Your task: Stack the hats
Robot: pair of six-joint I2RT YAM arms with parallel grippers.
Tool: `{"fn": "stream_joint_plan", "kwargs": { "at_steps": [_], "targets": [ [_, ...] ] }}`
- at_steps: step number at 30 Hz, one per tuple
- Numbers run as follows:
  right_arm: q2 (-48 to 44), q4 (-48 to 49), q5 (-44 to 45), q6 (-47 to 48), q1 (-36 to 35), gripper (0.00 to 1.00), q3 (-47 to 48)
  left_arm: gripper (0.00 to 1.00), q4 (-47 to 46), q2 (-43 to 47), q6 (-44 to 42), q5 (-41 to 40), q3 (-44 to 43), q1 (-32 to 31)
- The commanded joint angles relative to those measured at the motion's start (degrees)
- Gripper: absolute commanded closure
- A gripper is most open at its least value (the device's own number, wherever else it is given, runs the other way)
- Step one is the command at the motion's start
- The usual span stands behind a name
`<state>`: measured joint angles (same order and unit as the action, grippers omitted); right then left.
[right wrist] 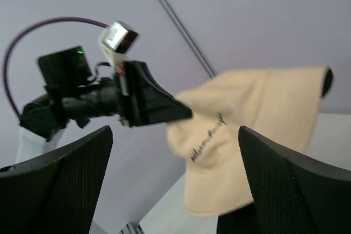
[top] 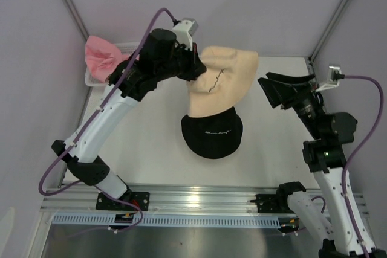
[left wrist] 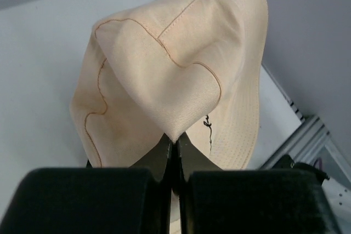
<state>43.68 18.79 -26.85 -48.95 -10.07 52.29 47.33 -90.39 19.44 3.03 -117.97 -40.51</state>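
A beige hat with a small dark mark hangs in the air above the table, pinched at a fold by my left gripper, which is shut on it. From the left wrist the beige hat drapes down from the closed fingertips. Its lower brim overlaps the black hat, which lies crown up in the table's middle. A pink hat sits in a basket at the back left. My right gripper stands open to the right of the beige hat, holding nothing; its own wrist view shows it facing that hat.
A white basket stands at the table's back left corner under the pink hat. Tent walls and poles close in the left, back and right. An aluminium rail with the arm bases runs along the near edge.
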Motion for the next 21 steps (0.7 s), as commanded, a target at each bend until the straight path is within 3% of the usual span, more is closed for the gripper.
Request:
{"fn": "stream_joint_plan", "kwargs": {
  "at_steps": [1,13,21],
  "targets": [
    [-4.8,-9.0,4.0,1.8,-0.1,0.0,-0.9,0.99,-1.2,4.3,-0.8,-2.6,3.4,-4.3],
    [-7.4,-31.7,14.3,8.8,-0.1,0.01,-1.8,0.99,2.9,5.8,-2.7,-13.2,13.0,-13.6],
    [-12.5,-29.1,14.1,3.8,0.2,0.01,-14.7,0.99,2.6,4.0,-3.2,-16.0,17.6,-16.4]
  ]
}}
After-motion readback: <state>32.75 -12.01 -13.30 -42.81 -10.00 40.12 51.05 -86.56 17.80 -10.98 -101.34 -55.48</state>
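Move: The left gripper already holds the beige hat, whose middle is about 3 cm ahead, 9 cm to its right and 5 cm lower. The black hat it is being taken to stands about level with that gripper fore and aft, roughly 7 cm to its right and 28 cm below. From the open, empty right gripper, the black hat is some 7 cm ahead, 16 cm left and 32 cm down, the beige hat 10 cm ahead, 13 cm left and 10 cm down. Bring the left gripper down about 10 cm and back some 7 cm, keeping the beige hat pinched and carrying it over the black hat's crown; roll the wrist so the fingers, pointing forward-right, dip further. Keep the right gripper wide open: after a small dip backwards, bring it forward again and sink it some 17 cm beside the hats, drifting slightly right while its fingers tip down about 30 degrees. ##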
